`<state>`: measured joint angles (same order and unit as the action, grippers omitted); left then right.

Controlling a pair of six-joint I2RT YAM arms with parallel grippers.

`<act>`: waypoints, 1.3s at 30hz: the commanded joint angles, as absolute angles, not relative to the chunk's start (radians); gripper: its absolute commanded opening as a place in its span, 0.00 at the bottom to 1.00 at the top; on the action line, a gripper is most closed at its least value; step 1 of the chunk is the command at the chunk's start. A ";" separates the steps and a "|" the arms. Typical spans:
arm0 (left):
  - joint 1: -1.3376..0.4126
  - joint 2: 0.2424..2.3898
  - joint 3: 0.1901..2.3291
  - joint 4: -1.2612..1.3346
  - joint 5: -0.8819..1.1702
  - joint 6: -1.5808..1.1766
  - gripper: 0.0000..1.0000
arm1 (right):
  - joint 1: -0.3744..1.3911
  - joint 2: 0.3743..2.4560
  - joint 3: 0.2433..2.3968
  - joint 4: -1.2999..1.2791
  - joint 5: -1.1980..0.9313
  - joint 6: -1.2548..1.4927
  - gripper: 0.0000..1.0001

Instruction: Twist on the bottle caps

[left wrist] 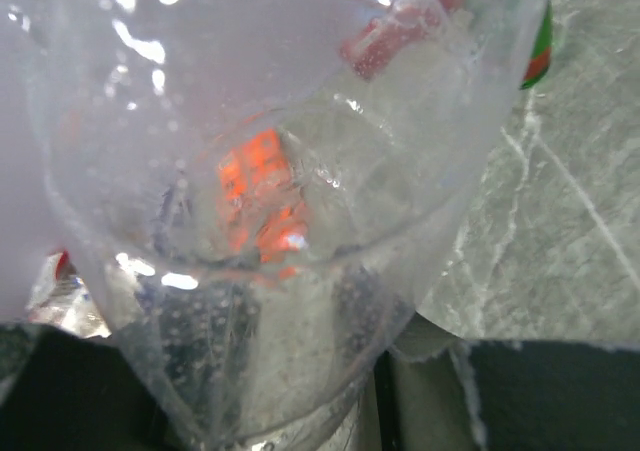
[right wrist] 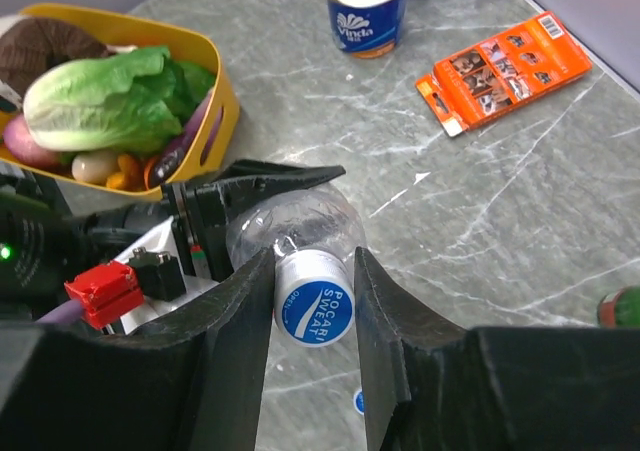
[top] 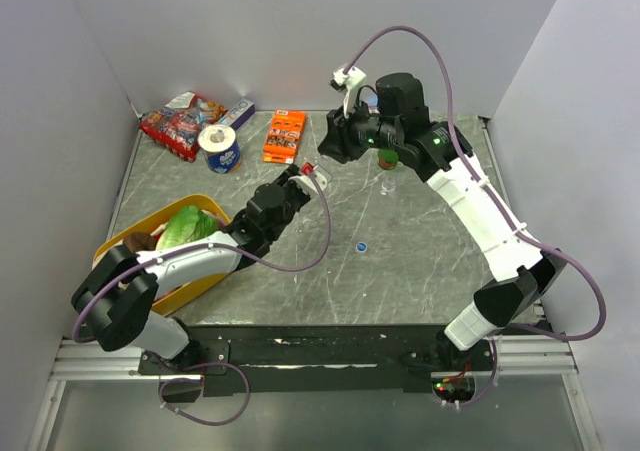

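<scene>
A clear bottle (right wrist: pixel 300 216) lies tilted in my left gripper (top: pixel 308 174), which is shut on its body; its wall fills the left wrist view (left wrist: pixel 260 171). A bottle cap (right wrist: pixel 314 311), white-sided with a blue printed top, sits on its neck. My right gripper (right wrist: pixel 313 271) is closed around this cap, one finger on each side. Another blue bottle cap (top: pixel 361 247) lies loose on the table near the middle. A second small clear bottle (top: pixel 388 184) stands upright further back, under the right arm.
A yellow basket (right wrist: pixel 225 111) of vegetables stands at the left. A tissue roll (right wrist: pixel 368 6), an orange box (right wrist: pixel 510 66) and snack packs (top: pixel 180 121) lie at the back left. A green bottle (right wrist: pixel 620 306) stands by the small bottle. Walls close three sides.
</scene>
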<state>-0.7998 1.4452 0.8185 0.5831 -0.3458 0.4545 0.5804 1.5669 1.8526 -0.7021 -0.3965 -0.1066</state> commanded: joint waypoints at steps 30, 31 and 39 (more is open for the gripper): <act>-0.580 1.137 0.667 -0.035 0.077 -0.017 0.96 | 0.483 1.867 1.953 -0.727 -0.419 -0.488 0.00; -0.577 1.138 0.670 -0.031 0.074 -0.014 0.96 | 0.482 1.858 1.910 -0.686 -0.431 -0.486 0.00; -0.575 1.157 0.684 -0.025 0.095 -0.011 0.96 | 0.479 1.790 1.723 -0.538 -0.472 -0.434 0.00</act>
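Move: The right hand pinches the cap of the clear bottle and the left still grips its body. The right takes it to open table about 8 cm ahead, 1 cm right and some 36 cm below. From the right hand, the second clear bottle stands about 5 cm ahead and 14 cm right, the green bottle 12 ahead and 15 right, and the loose cap 8 back and 8 right. Left lets go, withdrawing down and back; right keeps the cap pinched, lowering the bottle forward about 15 cm. ##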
